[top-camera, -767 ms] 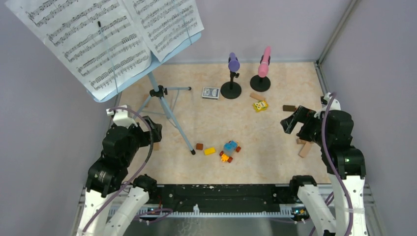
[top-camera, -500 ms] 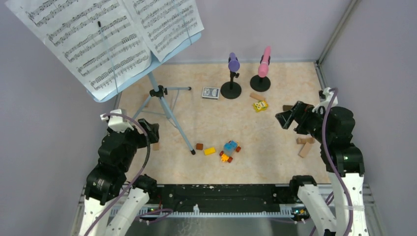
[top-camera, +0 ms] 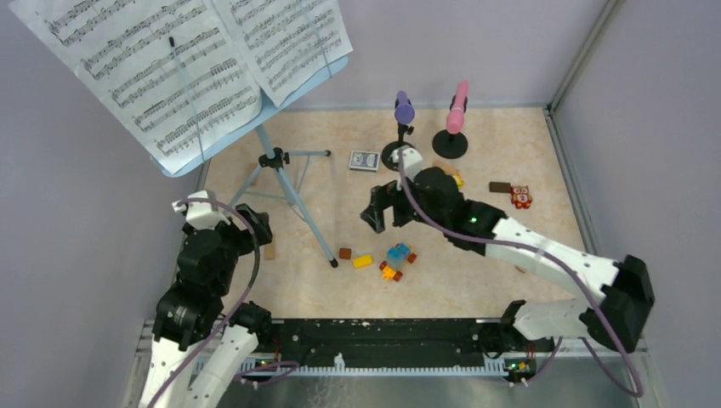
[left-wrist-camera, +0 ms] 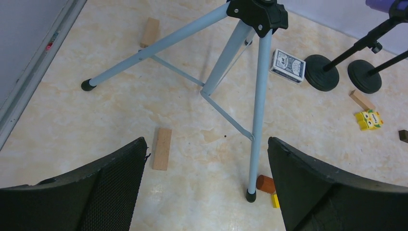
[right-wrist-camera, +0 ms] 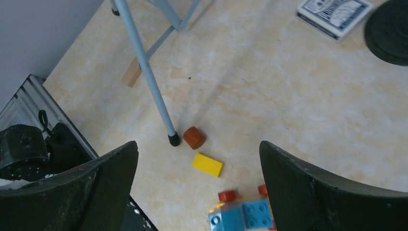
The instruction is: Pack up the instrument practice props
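The pale blue music desk (top-camera: 299, 87) stands at the back left on its tripod legs (top-camera: 290, 193), with white sheet-music pages (top-camera: 170, 59) spread on it. A purple microphone (top-camera: 404, 109) and a pink microphone (top-camera: 458, 106) sit upright in two black round-based holders (top-camera: 400, 155) (top-camera: 450, 144). My right gripper (top-camera: 379, 209) hangs open over the middle of the floor, right of the tripod's front foot (right-wrist-camera: 173, 140), with nothing between its fingers. My left gripper (top-camera: 253, 224) is open and empty at the left, facing the tripod legs (left-wrist-camera: 257, 96).
A blue-white card box (top-camera: 365, 160) lies left of the purple microphone's holder. Toy bricks (top-camera: 397, 257), a yellow brick (right-wrist-camera: 208, 164) and a brown peg (right-wrist-camera: 194, 137) lie near the tripod foot. Wooden blocks (left-wrist-camera: 162, 148) lie by the left gripper. Walls close in on three sides.
My right arm has swung from the right side out to the middle of the floor, reaching leftward. The left gripper has barely shifted. Both stay open.
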Motion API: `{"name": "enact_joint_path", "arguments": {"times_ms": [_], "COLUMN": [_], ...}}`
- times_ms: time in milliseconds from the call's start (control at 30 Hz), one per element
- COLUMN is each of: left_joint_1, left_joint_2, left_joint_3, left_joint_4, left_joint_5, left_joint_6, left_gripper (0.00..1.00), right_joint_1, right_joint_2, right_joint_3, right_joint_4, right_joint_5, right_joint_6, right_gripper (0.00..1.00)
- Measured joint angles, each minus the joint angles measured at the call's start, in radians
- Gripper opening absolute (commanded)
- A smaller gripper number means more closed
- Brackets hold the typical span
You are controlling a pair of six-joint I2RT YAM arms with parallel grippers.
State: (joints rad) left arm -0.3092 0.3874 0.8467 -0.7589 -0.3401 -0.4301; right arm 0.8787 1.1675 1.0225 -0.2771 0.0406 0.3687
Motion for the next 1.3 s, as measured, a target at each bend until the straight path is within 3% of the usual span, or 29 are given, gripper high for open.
{"name": "enact_joint_path", "arguments": {"times_ms": [133,433,867,1300], "left_joint_1": [0.000,0.003,0.050,0.062], "left_joint_2": [-0.017,-0.051,-0.077,-0.097], "left_joint_3": [-0.005,-0.008,-0.021,-0.032], "left_joint_4": [-0.001,-0.002,0.000,0.004], "left_joint_5": [-0.028,-0.055,-0.061,-0.057], "left_joint_6": [-0.016,-0.033,-0.039,-0.038], "left_gripper": [0.99,0.99,0.99,0.98], "right_joint_1": [0.049,0.063,0.081,0.126], "right_joint_2": [0.181,0.531,0.786,1.001], "right_joint_3": [0.024,0.243,0.446,0.591], "right_joint_4": [0.203,0.578,0.731,0.795], "right_joint_5": [-0.034,-0.224,-0.270,-0.011], "right_joint_6": [-0.021,-0.058,-0.086,-0.127], "right_gripper": [0.92,0.86,0.83,0.65]}}
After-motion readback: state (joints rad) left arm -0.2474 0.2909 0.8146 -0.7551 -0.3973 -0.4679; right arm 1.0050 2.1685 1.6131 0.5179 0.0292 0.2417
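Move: The music stand's black clamp lies roughly 15 cm ahead of the right hand and 29 cm to its left, nearly level with it. On the table about 22 cm below that hand are the stand's front leg foot (14 cm left, 11 cm back), the brown block (10 cm left, 8 cm back) and the card box (20 cm ahead, 4 cm left). From the left hand the clamp is about 17 cm ahead and 14 cm right, slightly below. Leftward in a fast, slowing sweep, some 26 cm and angling forward, the right hand travels to the music stand, then eases forward and sinks about 5 cm to bring its fingers around the front leg just below the clamp. They tip upward, turn counter-clockwise and partly back, and close by about a quarter. The left hand edges left out of the way, open. ##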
